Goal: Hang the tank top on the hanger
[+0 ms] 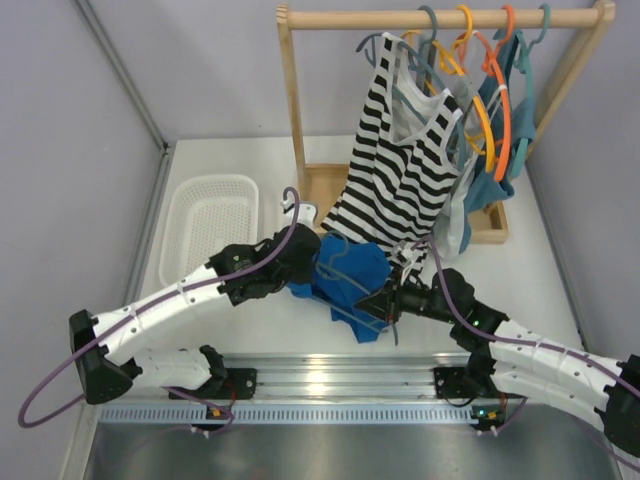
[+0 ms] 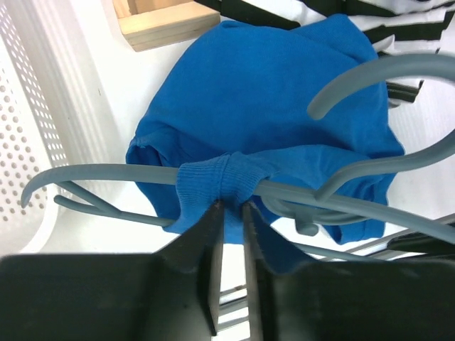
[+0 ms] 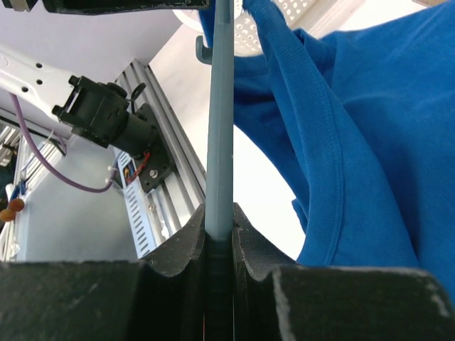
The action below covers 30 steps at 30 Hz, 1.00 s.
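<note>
The bright blue tank top (image 1: 350,285) hangs bunched between my two grippers in front of the rack. A strap of the tank top (image 2: 220,181) is wrapped over the bar of the slate-blue hanger (image 2: 99,172). My left gripper (image 2: 231,207) stands under that strap, its jaws a narrow gap apart with the blue fabric filling the gap at the tips. My right gripper (image 3: 219,213) is shut on the hanger (image 3: 219,106), whose bar runs straight up out of the jaws, with the tank top (image 3: 370,142) draped to its right. From above, the left gripper (image 1: 310,262) and right gripper (image 1: 377,300) flank the cloth.
A white perforated basket (image 1: 210,215) sits at the left. The wooden rack (image 1: 295,110) behind carries a black-and-white striped top (image 1: 400,170), yellow (image 1: 478,105) and orange (image 1: 503,120) hangers and a teal top (image 1: 495,190). Its wooden base (image 2: 163,21) lies close behind the cloth.
</note>
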Tool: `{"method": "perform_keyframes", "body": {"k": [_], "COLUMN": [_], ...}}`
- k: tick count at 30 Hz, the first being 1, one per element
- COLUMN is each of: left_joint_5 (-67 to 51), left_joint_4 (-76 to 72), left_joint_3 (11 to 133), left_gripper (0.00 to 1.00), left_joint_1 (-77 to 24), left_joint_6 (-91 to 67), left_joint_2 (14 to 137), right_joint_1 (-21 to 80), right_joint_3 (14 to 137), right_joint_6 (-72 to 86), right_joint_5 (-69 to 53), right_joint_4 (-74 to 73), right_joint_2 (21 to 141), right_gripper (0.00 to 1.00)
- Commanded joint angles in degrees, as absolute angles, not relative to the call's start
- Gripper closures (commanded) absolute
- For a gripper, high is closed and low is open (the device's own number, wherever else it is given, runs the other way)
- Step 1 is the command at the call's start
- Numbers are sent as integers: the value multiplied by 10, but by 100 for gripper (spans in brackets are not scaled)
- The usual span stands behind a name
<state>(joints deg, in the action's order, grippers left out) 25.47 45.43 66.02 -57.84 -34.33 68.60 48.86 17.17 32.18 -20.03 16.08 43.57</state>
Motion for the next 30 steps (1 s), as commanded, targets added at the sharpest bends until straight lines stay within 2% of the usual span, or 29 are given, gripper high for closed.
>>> {"method": "perform_keyframes", "body": {"k": [1, 4, 11, 15, 30], "left_joint_5": [271, 272, 232, 192, 175], "left_joint_4": [467, 468, 427, 330, 125], "left_joint_3": [686, 685, 665, 629, 536], "left_gripper": [76, 62, 53, 49, 47], "left_joint_1": [-581, -582, -584, -588, -589], "left_joint_6": [-342, -344, -322, -300, -233], "left_joint_2": [663, 649, 610, 583, 620], "right_joint_1": [510, 513, 519, 525, 543], "right_joint_3": [178, 178, 180, 183, 199], "right_joint_6": [301, 297, 292, 289, 285], "right_joint_5": [-178, -169, -156, -149, -136], "right_joint_4": [253, 247, 236, 232, 208], "right_joint_2": [443, 444, 445, 447, 455], "right_gripper": [100, 100, 100, 100, 100]}}
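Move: The hanger's neck, at the foot of the hook, is the left hand's next target: about 5 cm to its right, neither ahead nor back, and roughly level with the fingertips. The blue tank top's body lies some 10 cm below, 3 cm ahead and 5 cm right of that hand; the rack foot is about 14 cm ahead, straight on and 12 cm lower. From the right hand, the neck is roughly 5 cm ahead, 6 cm left and 3 cm higher. Letting go of the blue strap pinched over the hanger's bar, the left fingers open to about half; the hand lifts some 4 cm, easing slightly back, then swings about 4 cm right and comes down 2 cm towards the neck, turning some 10 degrees clockwise with its left side dipping and the fingers levelling a little. The right hand keeps its grip on the bar, nearly still. ##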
